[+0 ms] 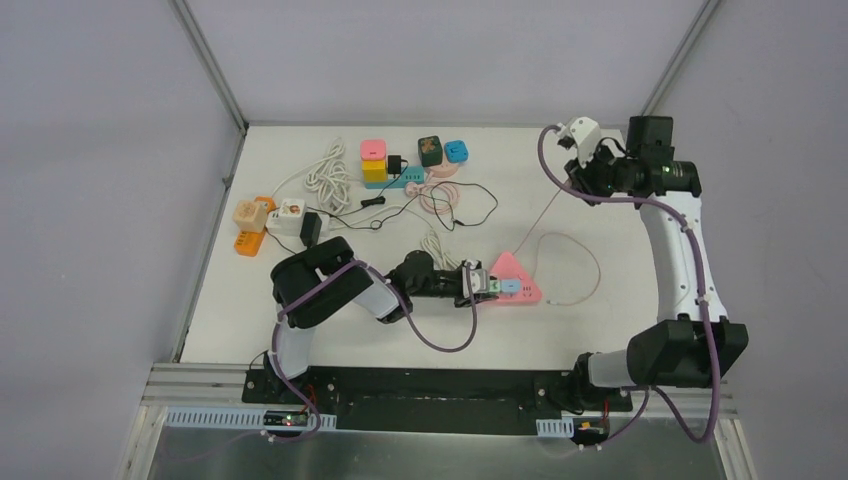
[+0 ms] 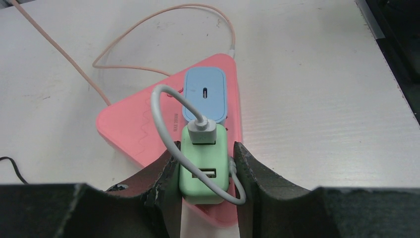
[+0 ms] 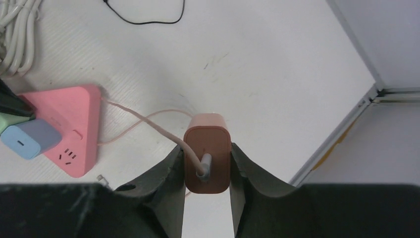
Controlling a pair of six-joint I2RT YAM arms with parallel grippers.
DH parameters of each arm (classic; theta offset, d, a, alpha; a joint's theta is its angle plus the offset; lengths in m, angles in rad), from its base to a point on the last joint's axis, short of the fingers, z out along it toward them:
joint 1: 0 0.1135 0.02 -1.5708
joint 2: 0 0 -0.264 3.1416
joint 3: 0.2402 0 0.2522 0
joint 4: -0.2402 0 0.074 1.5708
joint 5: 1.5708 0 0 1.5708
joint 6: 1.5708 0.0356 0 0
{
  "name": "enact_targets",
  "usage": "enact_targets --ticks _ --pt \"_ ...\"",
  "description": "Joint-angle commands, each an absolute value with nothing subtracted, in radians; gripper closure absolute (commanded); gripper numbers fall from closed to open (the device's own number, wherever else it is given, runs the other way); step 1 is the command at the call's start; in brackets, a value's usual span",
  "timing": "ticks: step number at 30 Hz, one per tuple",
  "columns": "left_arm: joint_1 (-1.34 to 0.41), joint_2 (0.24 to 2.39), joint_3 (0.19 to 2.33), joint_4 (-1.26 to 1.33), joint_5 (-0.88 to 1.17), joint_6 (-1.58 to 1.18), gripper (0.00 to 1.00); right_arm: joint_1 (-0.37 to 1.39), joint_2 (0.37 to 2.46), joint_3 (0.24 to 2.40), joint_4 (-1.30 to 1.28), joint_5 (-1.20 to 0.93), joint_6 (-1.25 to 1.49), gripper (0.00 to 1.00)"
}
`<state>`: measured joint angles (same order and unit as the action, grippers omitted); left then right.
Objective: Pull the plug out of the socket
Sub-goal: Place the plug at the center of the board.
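Note:
The pink triangular socket (image 2: 138,124) lies flat near the table's middle (image 1: 522,270). A mint-green plug (image 2: 204,166) stands on its near corner with a grey cable (image 2: 158,114) looped out of its top. My left gripper (image 2: 204,171) is shut on that plug from both sides. A light-blue plug (image 2: 205,94) sits in the socket just beyond. My right gripper (image 3: 207,163) is held high at the far right (image 1: 578,178), shut on a pink-brown plug (image 3: 207,153). That plug's pink cable (image 3: 143,119) trails down to the socket (image 3: 69,119).
At the back of the table stand pink and yellow cube adapters (image 1: 374,160), a blue strip (image 1: 252,228), a coiled white cable (image 1: 328,175) and thin black cables (image 1: 440,205). The table's right edge and metal rail (image 3: 346,129) run beneath my right gripper.

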<state>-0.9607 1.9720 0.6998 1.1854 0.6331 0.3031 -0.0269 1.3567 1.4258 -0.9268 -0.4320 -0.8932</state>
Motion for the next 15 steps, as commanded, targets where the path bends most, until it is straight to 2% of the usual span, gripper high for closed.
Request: enact_targets --ticks 1,9,15 --pt "-0.957 1.948 0.658 1.173 0.630 0.293 1.00 -0.035 1.400 1.639 -0.933 -0.381 -0.844 1.00" --pt "-0.965 1.923 0.640 1.192 0.632 0.300 1.00 -0.037 1.545 2.033 -1.071 -0.347 -0.813 1.00" --pt "-0.973 1.905 0.634 1.190 0.635 0.305 1.00 -0.037 1.625 2.201 -1.118 -0.295 -0.806 1.00"
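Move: My right hand holds the peach plug high over the table. The middle of the white board lies about 3 cm back and 27 cm left of it, some 24 cm below; a white cable bundle is 6 cm back, 27 cm left. The pink socket is about 15 cm back and 10 cm left. From my left hand, pinching the green plug, the board's middle is some 13 cm ahead and 13 cm left, 8 cm below. I keep carrying the peach plug up and away from the pink socket with my right hand, rising about 12 cm while going some 5 cm forward, my fingertips tipping up roughly 10 degrees and keeping their hold. My left hand stays pinched on the green plug at the socket, easing up only about a centimetre. ##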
